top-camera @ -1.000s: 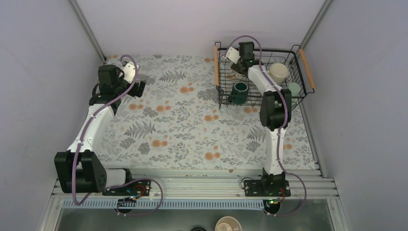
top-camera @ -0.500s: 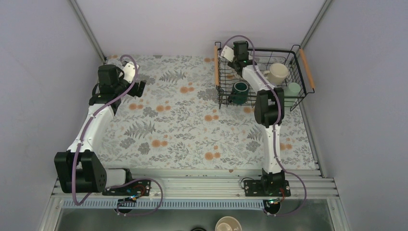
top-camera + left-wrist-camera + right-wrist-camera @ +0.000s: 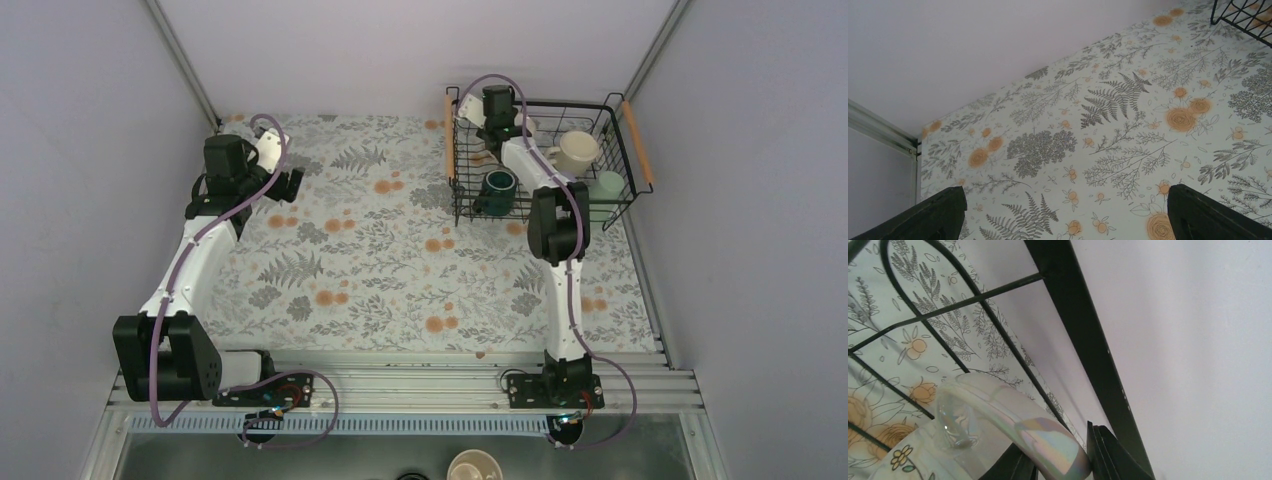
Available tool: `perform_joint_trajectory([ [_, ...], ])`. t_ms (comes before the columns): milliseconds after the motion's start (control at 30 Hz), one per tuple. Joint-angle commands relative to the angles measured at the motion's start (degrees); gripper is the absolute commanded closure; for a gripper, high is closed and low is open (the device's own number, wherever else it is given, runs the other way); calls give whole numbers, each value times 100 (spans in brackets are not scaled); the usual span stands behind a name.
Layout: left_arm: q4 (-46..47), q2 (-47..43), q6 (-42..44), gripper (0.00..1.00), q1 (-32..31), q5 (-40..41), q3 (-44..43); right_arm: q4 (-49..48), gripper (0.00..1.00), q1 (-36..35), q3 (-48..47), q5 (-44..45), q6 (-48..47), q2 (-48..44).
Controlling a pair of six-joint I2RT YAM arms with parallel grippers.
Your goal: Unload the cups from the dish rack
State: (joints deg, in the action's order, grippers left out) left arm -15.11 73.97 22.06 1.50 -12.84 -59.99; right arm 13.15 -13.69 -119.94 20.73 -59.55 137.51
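The dish rack point(image 3: 560, 103), black wire with wooden handles, stands at the table's far right. In it are a dark green mug point(image 3: 498, 185), a cream mug point(image 3: 578, 150) and a mint green cup point(image 3: 610, 185). My right gripper point(image 3: 496, 132) reaches into the rack's far left corner. In the right wrist view its gripper point(image 3: 1060, 460) is shut on the pearly handle point(image 3: 1013, 425) of the floral mug point(image 3: 903, 460), close to a rack wire point(image 3: 1083, 325). My left gripper point(image 3: 292, 185) hovers open over the far left of the floral cloth, its fingers point(image 3: 943, 215) wide apart with nothing between them.
A tan cup point(image 3: 473, 467) sits in the metal trough below the arm bases. Grey walls close in both sides and the back. The rack's corner point(image 3: 1243, 17) shows at the top right of the left wrist view.
My right arm has reached further into the rack's far left corner and its jaws have closed on the floral mug's handle. The left arm has stayed still.
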Motion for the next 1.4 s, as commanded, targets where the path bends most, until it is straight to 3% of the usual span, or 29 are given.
perform_joint_trajectory([
  [0,86,-188,34,0,25,-286,-40,-100,92,-34,298,-230,471,-526],
  [100,58,-258,43,0,18,-352,-137,6,96,-16,640,-412,692,-1017],
  [433,-261,-154,80,0,-286,-935,-822,632,97,136,1601,-1236,1371,-2470],
  [633,-113,314,93,0,-1100,-1002,-1374,959,97,294,1631,-2071,1907,-3222],
  [800,41,1067,20,0,-1811,-1063,-2159,1523,97,452,1009,-2981,2451,-3427],
  [1167,2124,2467,-1785,0,-2089,-3081,-2962,2156,97,889,302,-5475,3355,-3869],
  [1367,2204,3134,-2549,0,-2135,-4242,-3555,2063,97,952,295,-6467,3762,-4124],
])
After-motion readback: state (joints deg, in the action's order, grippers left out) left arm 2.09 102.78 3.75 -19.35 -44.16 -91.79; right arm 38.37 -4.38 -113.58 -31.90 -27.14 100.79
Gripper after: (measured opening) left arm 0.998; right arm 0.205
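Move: Between the right fingers, the flowered mug is already pinched by its handle at the rack's back left; its body hangs about 6 cm below, 2 cm back and 2 cm right of them. From that hand the green mug is some 17 cm back, 2 cm left, and the cream mug about 8 cm back, 15 cm right, both some 8 cm lower. For the left hand, the flowered mug is roughly 22 cm ahead, 49 cm right and 15 cm down. Drawing back first and then climbing steeply, the right hand keeps its pinch on the handle and carries the flowered mug about 23 cm up and 18 cm back, rolling its left side up some 50 degrees and turning a little counter-clockwise. The left hand, fingers still wide open, rises, then sweeps about 26 cm right towards the mug, turning clockwise and rolling left side down. ##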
